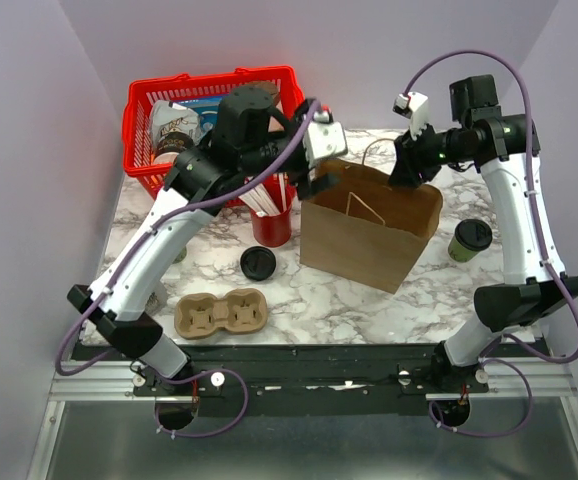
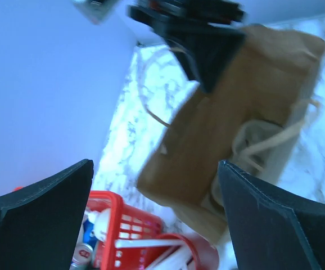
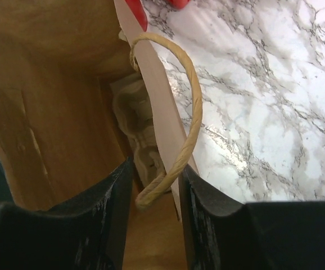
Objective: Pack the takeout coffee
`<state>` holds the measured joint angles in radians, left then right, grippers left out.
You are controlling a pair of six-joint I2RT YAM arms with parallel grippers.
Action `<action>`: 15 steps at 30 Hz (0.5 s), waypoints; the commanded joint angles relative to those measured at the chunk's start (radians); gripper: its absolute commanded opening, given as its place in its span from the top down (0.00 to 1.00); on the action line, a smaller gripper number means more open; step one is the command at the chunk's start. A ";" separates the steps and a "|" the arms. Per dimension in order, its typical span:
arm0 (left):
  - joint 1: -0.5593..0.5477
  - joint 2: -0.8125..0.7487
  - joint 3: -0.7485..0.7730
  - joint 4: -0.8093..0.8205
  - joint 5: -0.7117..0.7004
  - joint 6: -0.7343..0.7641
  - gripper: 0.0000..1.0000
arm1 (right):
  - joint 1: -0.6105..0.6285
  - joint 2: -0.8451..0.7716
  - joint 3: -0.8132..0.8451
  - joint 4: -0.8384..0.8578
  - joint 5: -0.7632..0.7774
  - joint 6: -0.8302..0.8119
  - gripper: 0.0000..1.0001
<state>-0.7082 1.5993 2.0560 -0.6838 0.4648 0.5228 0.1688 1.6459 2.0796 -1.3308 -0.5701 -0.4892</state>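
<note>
The takeout coffee [image 1: 469, 240], a green cup with a black lid, stands upright on the marble table to the right of the brown paper bag [image 1: 371, 225]. My right gripper [image 1: 415, 180] is at the bag's back right rim. In the right wrist view its jaws [image 3: 156, 191] straddle the bag's wall [image 3: 157, 95] and rope handle [image 3: 192, 107], slightly apart, open. A pulp cup tray [image 3: 135, 121] lies inside the bag. My left gripper [image 1: 319, 160] hovers over the bag's back left corner, wide open [image 2: 157, 225] with nothing between its fingers.
A loose black lid [image 1: 257, 262] and a pulp cup carrier [image 1: 221, 312] lie left of the bag. A red cup of straws [image 1: 271, 225] stands behind them. A red basket [image 1: 159, 100] with goods sits at the back left. Purple walls enclose the table.
</note>
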 commanded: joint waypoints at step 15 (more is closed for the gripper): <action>-0.027 -0.228 -0.536 0.099 -0.104 0.056 0.01 | -0.005 0.005 0.016 0.051 0.019 -0.189 0.99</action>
<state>-0.7288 1.4368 1.5341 -0.6819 0.4404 0.6125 0.1688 1.6554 2.0499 -1.3327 -0.5686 -0.6567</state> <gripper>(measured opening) 0.987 0.016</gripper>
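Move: The bag's far handle already loops between the right hand's half-open fingers, its middle about 3 cm to the left, 1 cm ahead and 1 cm below. The bag lies 5 cm back, 8 cm left and 18 cm below, and the lidded coffee cup 3 cm back, 13 cm right and 27 cm below. From the left hand, the near handle is roughly 6 cm back, 10 cm right and 14 cm below; the straw cup is 3 cm ahead, 9 cm left and 40 cm below. The right fingers shut on the paper bag's far handle, pinching it as that hand sinks a centimetre or two at the rim. Meanwhile the left hand, fingers kept wide open and pointing rightward, drops about 15 cm towards the near handle, easing back some 4 cm and slightly left, while its fingers tip some 15 degrees further down; it slows beside the bag's left end. ##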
